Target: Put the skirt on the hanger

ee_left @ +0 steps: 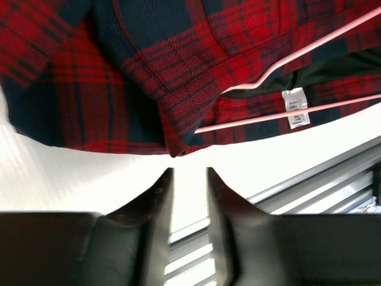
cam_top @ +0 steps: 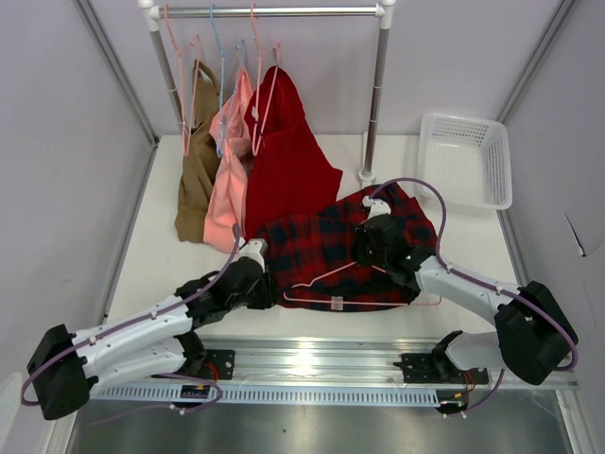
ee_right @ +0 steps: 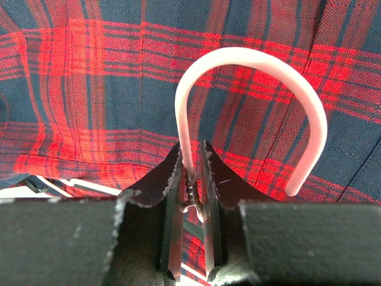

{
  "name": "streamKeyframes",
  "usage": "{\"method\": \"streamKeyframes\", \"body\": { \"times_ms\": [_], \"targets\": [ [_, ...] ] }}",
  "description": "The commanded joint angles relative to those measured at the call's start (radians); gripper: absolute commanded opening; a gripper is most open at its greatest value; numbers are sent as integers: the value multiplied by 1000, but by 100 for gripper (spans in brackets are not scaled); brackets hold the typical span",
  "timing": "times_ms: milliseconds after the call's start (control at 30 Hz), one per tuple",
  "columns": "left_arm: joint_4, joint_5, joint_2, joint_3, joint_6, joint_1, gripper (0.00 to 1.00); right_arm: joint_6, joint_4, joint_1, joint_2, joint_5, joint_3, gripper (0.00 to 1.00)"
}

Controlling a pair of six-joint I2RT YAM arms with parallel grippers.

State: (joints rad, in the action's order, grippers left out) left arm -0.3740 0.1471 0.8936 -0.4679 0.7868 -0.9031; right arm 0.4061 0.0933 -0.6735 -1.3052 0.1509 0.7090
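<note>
The red and navy plaid skirt (cam_top: 321, 248) lies flat on the white table, with the pale-pink wire hanger (cam_top: 326, 275) on top of it and partly tucked into it. A white label (ee_left: 294, 108) sits at the near hem. My right gripper (ee_right: 190, 152) is shut on the hanger's twisted neck just below the hook (ee_right: 256, 59), over the skirt's right part (cam_top: 376, 238). At the skirt's left near corner, my left gripper (ee_left: 189, 174) is open with nothing between its fingers. Its tips stop just short of the hem (ee_left: 175, 149).
A clothes rail (cam_top: 274, 11) at the back holds tan (cam_top: 197, 170), salmon-pink (cam_top: 230, 161) and plain red (cam_top: 288, 170) garments, plus a light-blue hanger (cam_top: 219, 57). A white basket (cam_top: 501, 161) stands back right. A metal rail (cam_top: 321, 364) runs along the near edge.
</note>
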Motion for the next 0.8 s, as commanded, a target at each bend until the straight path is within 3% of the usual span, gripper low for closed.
{"method": "streamKeyframes", "body": {
  "times_ms": [0, 167, 300, 767],
  "targets": [
    [-42, 31, -35, -44, -6, -7, 25, -9, -32, -6, -5, 33, 40, 0],
    [9, 9, 25, -46, -6, -13, 11, -6, -29, -6, -2, 41, 41, 0],
    [56, 8, 82, -66, -12, -19, 7, -7, -26, -6, -2, 41, 41, 0],
    [75, 131, 185, -51, 25, -17, 2, -10, -24, -6, 6, 44, 38, 0]
  ]
}}
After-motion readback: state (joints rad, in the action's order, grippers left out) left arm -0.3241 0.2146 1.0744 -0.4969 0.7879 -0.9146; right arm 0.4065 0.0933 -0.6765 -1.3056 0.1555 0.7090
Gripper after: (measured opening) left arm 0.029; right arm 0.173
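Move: The skirt's front left corner, folded to a point over the hanger's end, lies about 2 cm ahead of the left gripper, 1 cm to its right and 3 cm below. At the same depth, the hanger's left end comes out of the fold some 3 cm ahead and 4 cm right of this gripper; the white tag is 16 cm right and 1 cm ahead. From the right gripper, the corner is roughly 12 cm back, 22 cm left and 5 cm lower. Shut the left gripper's part-open fingers almost fully, most of the way before you descend, then lower it about 2.5 cm and ease it forward 1 cm, so the closed tips come down to the skirt's folded corner beside the hanger's end. Keep the right gripper still, its hold on the hanger just below the hook unchanged. ##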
